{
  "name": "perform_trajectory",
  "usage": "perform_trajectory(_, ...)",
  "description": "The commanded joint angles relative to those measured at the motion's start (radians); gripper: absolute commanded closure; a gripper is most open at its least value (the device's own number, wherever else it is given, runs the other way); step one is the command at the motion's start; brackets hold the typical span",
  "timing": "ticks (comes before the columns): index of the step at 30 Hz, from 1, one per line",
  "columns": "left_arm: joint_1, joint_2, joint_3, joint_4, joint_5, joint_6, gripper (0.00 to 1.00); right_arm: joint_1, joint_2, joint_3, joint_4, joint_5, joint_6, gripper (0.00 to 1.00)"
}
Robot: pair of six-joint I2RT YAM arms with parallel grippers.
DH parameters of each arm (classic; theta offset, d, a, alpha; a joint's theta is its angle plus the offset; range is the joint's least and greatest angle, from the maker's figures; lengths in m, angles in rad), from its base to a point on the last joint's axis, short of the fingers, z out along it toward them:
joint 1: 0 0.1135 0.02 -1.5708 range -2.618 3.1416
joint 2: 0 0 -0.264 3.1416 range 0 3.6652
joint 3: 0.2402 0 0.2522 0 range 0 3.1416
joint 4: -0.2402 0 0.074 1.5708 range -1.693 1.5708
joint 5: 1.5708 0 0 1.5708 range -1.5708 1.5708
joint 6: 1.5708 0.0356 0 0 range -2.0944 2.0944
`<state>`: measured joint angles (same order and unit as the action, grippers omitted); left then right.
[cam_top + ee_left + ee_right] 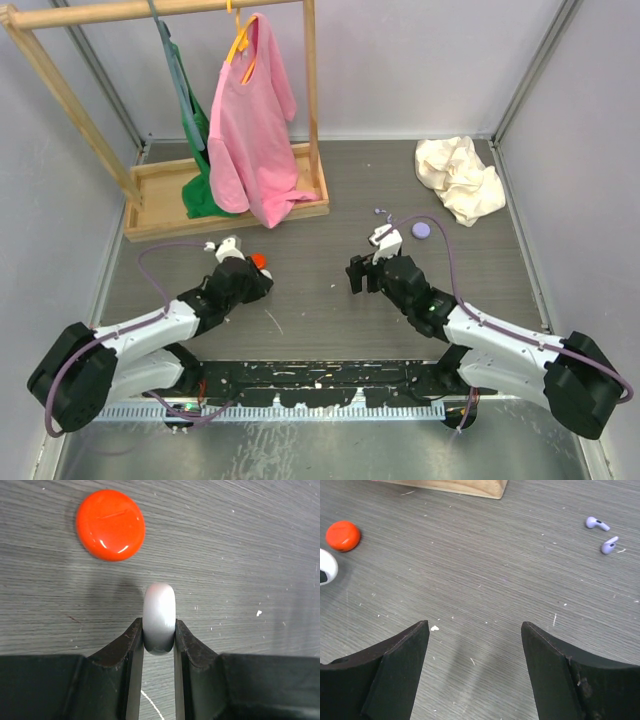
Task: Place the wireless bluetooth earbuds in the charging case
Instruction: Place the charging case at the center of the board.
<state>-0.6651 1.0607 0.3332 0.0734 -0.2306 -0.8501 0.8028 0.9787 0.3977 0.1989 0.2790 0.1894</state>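
My left gripper [159, 625] is shut on a white round charging case [159, 611], held edge-on just above the table. A red round case [110, 525] lies flat just beyond it, also seen in the top view as the red case [259, 261] beside the left gripper [262, 278]. My right gripper [475, 625] stands open over bare table, nothing between its fingers. Two lilac earbuds [596, 523] [609, 544] lie ahead and to its right. In the top view the right gripper [356, 274] faces left, and a lilac round case [421, 230] lies behind it.
A wooden clothes rack [230, 205] with a pink shirt [250, 120] and a green garment [200, 150] stands at the back left. A crumpled cream cloth [460, 178] lies at the back right. White specks [435, 628] dot the grey table.
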Motion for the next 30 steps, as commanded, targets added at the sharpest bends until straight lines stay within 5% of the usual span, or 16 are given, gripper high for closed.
perform_trajectory(1,0.044,0.049,0.053,0.002,0.024,-0.100,0.78,-0.002,-0.059,-0.028,0.129,0.104,-0.010,0.20)
perform_trajectory(16,0.141,0.177,0.076,0.011,0.074,-0.197,0.61,-0.002,-0.048,-0.047,0.154,0.124,-0.011,0.21)
perform_trajectory(30,0.166,0.064,0.060,-0.179,0.016,-0.172,0.41,-0.002,-0.042,-0.045,0.153,0.121,-0.013,0.20)
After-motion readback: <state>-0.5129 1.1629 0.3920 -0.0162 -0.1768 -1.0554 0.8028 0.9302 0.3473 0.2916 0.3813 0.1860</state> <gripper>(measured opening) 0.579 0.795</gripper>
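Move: The left gripper holds the white charging case upright and goes for a bare spot on the board, about 2 cm ahead, 2 cm to its left and 3 cm below. Just beyond that spot lies the orange case, roughly 6 cm ahead of the gripper, 2 cm to its left and 4 cm lower. The middle of the wooden tray is some 18 cm ahead and 9 cm left. From the empty right gripper, the spot is about 19 cm left, 1 cm ahead and 11 cm down. Bring the left gripper down, forward and left, about 2 cm each way, to set the white case on the board just short of the orange one, turning counter-clockwise and tipping the fingers down, some 15 degrees in all. Spread the fingers to let go, still easing forward, then rise slightly and drift left. Ease the open right gripper about 2 cm right and up, then hold. ##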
